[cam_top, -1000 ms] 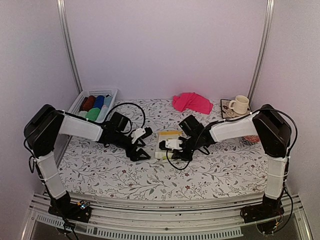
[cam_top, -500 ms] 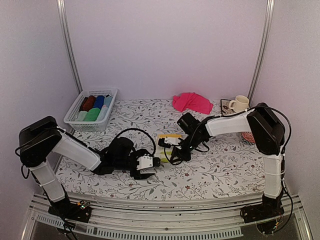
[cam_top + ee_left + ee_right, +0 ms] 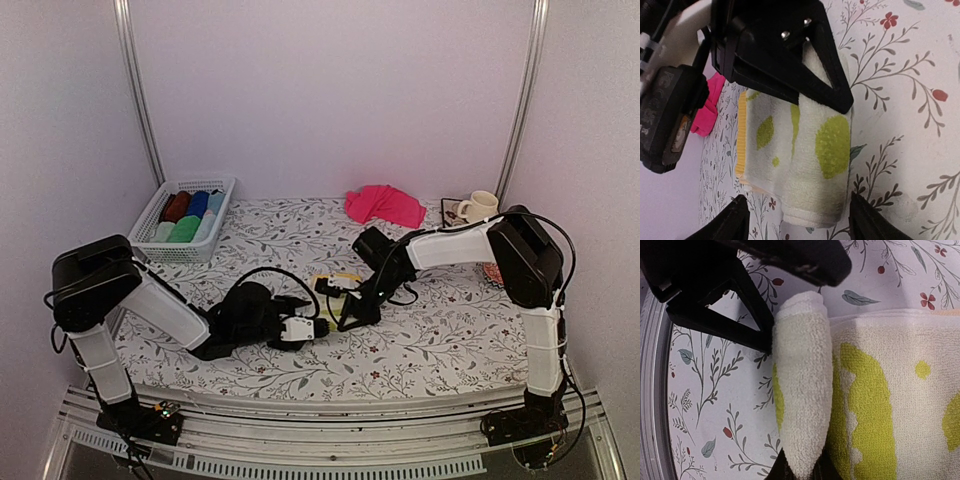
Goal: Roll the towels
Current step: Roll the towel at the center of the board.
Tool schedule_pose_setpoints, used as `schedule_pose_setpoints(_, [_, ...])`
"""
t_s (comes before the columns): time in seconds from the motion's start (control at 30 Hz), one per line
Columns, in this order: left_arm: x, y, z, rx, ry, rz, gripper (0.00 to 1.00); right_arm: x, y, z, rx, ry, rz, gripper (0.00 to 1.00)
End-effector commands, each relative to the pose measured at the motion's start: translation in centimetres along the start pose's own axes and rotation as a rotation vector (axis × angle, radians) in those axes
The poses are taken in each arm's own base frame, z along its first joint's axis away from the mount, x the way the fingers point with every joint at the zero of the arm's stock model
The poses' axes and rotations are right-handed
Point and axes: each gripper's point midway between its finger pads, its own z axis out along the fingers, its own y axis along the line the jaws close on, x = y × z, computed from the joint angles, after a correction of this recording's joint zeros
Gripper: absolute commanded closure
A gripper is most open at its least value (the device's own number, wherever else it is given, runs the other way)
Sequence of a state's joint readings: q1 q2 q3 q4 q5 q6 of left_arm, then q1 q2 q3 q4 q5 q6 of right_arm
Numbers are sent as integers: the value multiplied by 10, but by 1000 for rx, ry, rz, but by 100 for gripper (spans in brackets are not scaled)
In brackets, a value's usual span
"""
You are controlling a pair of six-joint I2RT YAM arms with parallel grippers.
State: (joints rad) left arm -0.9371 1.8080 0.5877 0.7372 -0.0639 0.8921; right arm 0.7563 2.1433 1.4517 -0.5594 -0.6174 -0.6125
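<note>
The lime-yellow patterned towel (image 3: 337, 284) (image 3: 800, 150) lies mid-table, its near edge curled over into a partial roll (image 3: 802, 400). My right gripper (image 3: 348, 310) (image 3: 800, 474) is shut on that rolled edge, pinching the fold. My left gripper (image 3: 318, 327) (image 3: 802, 225) lies low on the table at the roll's end. It is open, with one fingertip (image 3: 735, 222) on each side of the end and neither touching it. The hot pink towel (image 3: 385, 205) (image 3: 707, 105) lies crumpled at the back.
A white basket (image 3: 150, 215) holding dark red, blue and green cloth rolls stands at the back left. A cream mug (image 3: 480, 207) sits on a coaster at the back right. A red-orange woven pad (image 3: 497, 276) lies behind the right arm.
My left arm moved in from the left, bringing its gripper to the roll's end, jaws narrowing slightly. My right gripper shifted a little with the towel edge.
</note>
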Motion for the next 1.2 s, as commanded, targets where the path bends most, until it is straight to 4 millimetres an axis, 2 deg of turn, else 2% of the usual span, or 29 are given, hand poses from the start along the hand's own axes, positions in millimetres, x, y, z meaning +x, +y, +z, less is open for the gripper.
schedule_pose_setpoints(0.0, [-5,-4,6,9,1,72,35,21,15,10,-86,60,69,88])
schedule_pose_setpoints(0.13, [-6,-15,8,54,5,101,41,21,15,10,-85,62,70,88])
schedule_pose_setpoints(0.43, [-3,-34,14,138,38,135,41,20,15,8,-78,65,68,88])
schedule_pose_setpoints(0.5, [1,-34,17,137,57,136,44,20,14,8,-75,65,68,88])
schedule_pose_setpoints(0.67, [4,-38,23,163,83,127,70,20,13,7,-65,66,62,88])
schedule_pose_setpoints(0.8, [4,-44,19,197,83,119,88,19,11,5,-50,71,57,86])
schedule_pose_setpoints(0.87, [2,-49,16,233,77,106,100,17,6,2,-20,72,43,84])
schedule_pose_setpoints(1.03, [-3,-60,13,320,61,57,100,4,-3,-17,80,56,-3,61])
schedule_pose_setpoints(1.17, [-5,-66,12,399,52,-1,100,-9,-4,-38,150,24,-57,54])
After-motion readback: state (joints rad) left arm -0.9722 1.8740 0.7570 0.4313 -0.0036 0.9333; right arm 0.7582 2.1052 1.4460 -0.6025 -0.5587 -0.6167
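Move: The roll's left end lies just under the left hand's open fingers, about 2 cm to its right, level fore and aft, some 3 cm lower. The towel's flat, unrolled part spreads beyond, its middle roughly 7 cm ahead of that hand and 4 cm right; the pink towel is about 31 cm ahead and 14 cm right. The right hand already pinches the roll, whose left end lies about 3 cm to its left, level fore and aft. Down about 3 cm and some 2 cm to the right, easing back 1.5 cm, the left hand brings its fingers around the roll's left end and shuts them on it, tilting roughly 15 degrees. The right hand, still pinching the roll, draws back 1 cm and pauses; once the left has closed, its fingers open partway and it starts forward and up, barely 1 cm. ##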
